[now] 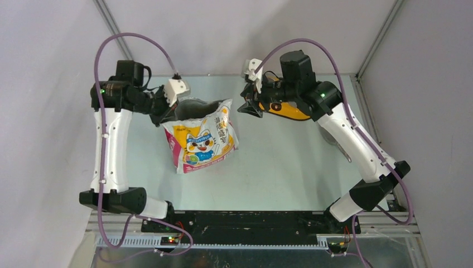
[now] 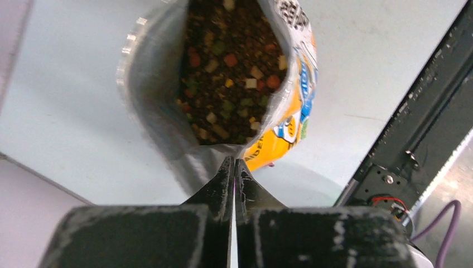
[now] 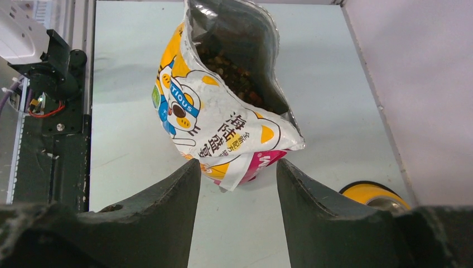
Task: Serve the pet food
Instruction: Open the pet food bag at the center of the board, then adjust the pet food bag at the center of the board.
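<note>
The glossy cat-printed bag point(image 1: 201, 139) stands open-mouthed on the table, left of centre. Inside it lies the pet food point(image 2: 234, 72), brown kibble with coloured bits, which also shows in the right wrist view point(image 3: 234, 72). My left gripper point(image 2: 234, 162) is shut on the bag's silver rim at its far-left corner point(image 1: 166, 114). My right gripper point(image 1: 249, 106) hovers open to the right of the bag, apart from it. Its fingers point(image 3: 239, 167) frame the bag's point(image 3: 223, 111) lower corner without touching it.
A yellow feeder point(image 1: 293, 111) lies at the back right, mostly hidden under my right arm, and a part of it shows in the right wrist view point(image 3: 371, 192). The black base rail point(image 1: 251, 220) runs along the near edge. Grey walls close in on both sides.
</note>
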Motion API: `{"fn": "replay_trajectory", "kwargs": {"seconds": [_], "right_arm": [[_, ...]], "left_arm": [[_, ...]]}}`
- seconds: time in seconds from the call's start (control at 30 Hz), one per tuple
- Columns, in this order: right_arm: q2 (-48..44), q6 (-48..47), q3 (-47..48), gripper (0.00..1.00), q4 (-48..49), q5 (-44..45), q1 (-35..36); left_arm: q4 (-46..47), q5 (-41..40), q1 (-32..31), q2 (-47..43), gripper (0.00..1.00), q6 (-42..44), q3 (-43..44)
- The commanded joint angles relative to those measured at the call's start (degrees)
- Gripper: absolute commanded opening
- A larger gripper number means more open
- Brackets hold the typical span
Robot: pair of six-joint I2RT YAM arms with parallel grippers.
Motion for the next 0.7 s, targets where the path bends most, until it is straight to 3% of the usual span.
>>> {"fn": "replay_trajectory", "kwargs": {"seconds": [0.0,0.13,0.3,0.37,0.5,0.67], "right_arm": [[1.5,-2.0,2.0,0.56,-0.7,1.2,1.3],[2.1,-3.1,1.9,0.56,-0.8,1.6,2.3],[3.5,-3.5,2.9,0.56,-0.7,1.8,2.6],[4.0,-3.3,3.3,0.56,-0.5,1.5,3.2],[5.5,-5.8,4.8,0.56,-2.4,2.8,5.9],[6.0,-7.1,6.0,0.56,-4.1,3.9,8.2]], "left_arm": [[-2.2,5.4,1.2,-0.1,0.00,-1.4,6.7],[-2.2,5.4,1.2,0.2,0.00,-1.5,6.4],[-2.2,6.7,1.2,-0.3,0.31,-1.2,5.6],[-2.2,7.6,1.2,-0.4,0.38,-0.5,3.8],[-2.2,7.9,1.2,-0.5,0.43,1.6,0.1],[-2.2,6.8,1.2,1.0,0.42,4.3,-4.1]]}}
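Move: The left hand already has its shut fingertips on the left corner of the pet food bag's rim, with the bag's middle about 12 cm to its right, 2 cm back and 9 cm below. From the right hand, the bag's middle is about 14 cm left, level fore-and-aft and 11 cm lower, while the rim's right end is only some 5 cm left, 3 cm ahead and 5 cm down. The double bowl lies about 14 cm right of that hand, 12 cm ahead and 22 cm below. The left hand draws the pinched rim corner up about 3 cm, then opens its fingers to nearly half and lets the corner go, sinking 3 to 4 cm again to end with the open fingers close about the rim's left corner. Meanwhile the right hand, fingers staying half open and pointing left, sinks 3 cm and travels about 4 cm left towards the right end of the rim, easing slightly back towards the base and turning a few degrees counter-clockwise at the end. ##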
